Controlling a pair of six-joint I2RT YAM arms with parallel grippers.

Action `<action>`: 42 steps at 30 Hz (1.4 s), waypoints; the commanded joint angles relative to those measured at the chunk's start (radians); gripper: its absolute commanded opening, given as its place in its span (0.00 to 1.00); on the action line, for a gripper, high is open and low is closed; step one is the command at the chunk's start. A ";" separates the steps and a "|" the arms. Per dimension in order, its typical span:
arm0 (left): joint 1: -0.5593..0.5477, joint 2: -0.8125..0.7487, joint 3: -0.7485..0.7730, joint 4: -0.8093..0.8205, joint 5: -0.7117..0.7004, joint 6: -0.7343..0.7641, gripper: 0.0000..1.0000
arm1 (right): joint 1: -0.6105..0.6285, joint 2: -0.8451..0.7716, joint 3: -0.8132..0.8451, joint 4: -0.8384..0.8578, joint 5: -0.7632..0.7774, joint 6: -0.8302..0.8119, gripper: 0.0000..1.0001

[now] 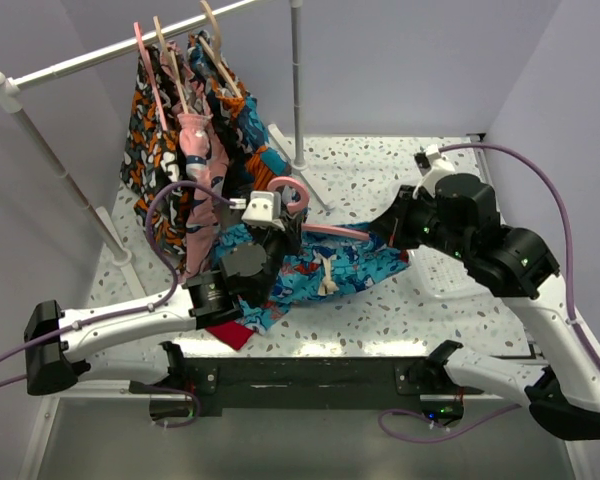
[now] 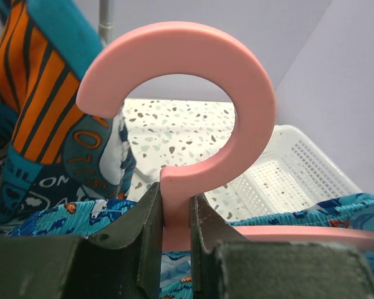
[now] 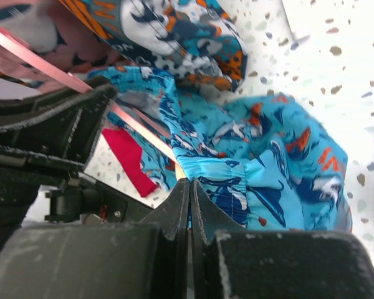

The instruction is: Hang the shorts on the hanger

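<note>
The salmon-pink hanger (image 2: 193, 93) stands with its hook up, and my left gripper (image 2: 174, 208) is shut on the neck just below that hook. In the top view the hanger (image 1: 320, 231) reaches right from the left gripper (image 1: 280, 215), its bar lying over the bright blue printed shorts (image 1: 350, 268) spread on the table. My right gripper (image 3: 189, 187) is shut on the gathered waistband edge of the shorts (image 3: 262, 180), at their right end beside the hanger's bar (image 3: 137, 128). In the top view the right gripper (image 1: 385, 232) reaches down-left from its wrist.
A rail (image 1: 130, 48) at the back left carries patterned garments (image 1: 170, 140) on hangers (image 1: 215, 45). A plain red cloth (image 1: 232, 334) lies under the left arm. A white slotted basket (image 2: 299, 168) sits to the right of the shorts, beneath the right arm.
</note>
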 commanded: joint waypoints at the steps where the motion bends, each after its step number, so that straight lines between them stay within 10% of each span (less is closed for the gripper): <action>1: -0.037 0.021 0.173 -0.054 0.011 0.009 0.00 | 0.001 0.009 0.140 0.008 -0.001 -0.033 0.00; 12: -0.054 0.126 0.422 -0.568 -0.083 -0.159 0.00 | 0.002 -0.094 0.203 -0.104 0.040 -0.042 0.01; 20: -0.056 0.081 0.365 -0.470 0.053 -0.097 0.00 | 0.001 -0.154 0.163 -0.133 -0.157 -0.249 0.48; 42: -0.056 -0.123 0.230 -0.436 0.324 0.012 0.00 | 0.001 -0.198 0.008 -0.276 -0.536 -0.528 0.68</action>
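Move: The left hand already holds the pink hanger by its neck; the right waist end of the shorts, pinched by the right hand, lies about 14 cm to its right, 3 cm back and about 2 cm higher. The hanging orange-and-blue shorts are some 13 cm ahead, 7 cm left and slightly lower. From the right hand, the hanger's right end is only about 2 cm left and 2 cm below, level fore and aft; the cream drawstring lies 8 cm left, 5 cm back and 12 cm lower. Both hands first rise, the right drawing the pinched waistband up about 7 cm and then back and a little right at the hanger's right end, before its fingers open wide, let the cloth go and continue back and down, ending 12 cm back and turned some 35 degrees counter-clockwise. Keeping its pinch on the hanger neck, the left hand lifts, dips again, then draws back about 6 cm while turning some 20 degrees clockwise, which swings the hanger's right arm back towards the robot. ##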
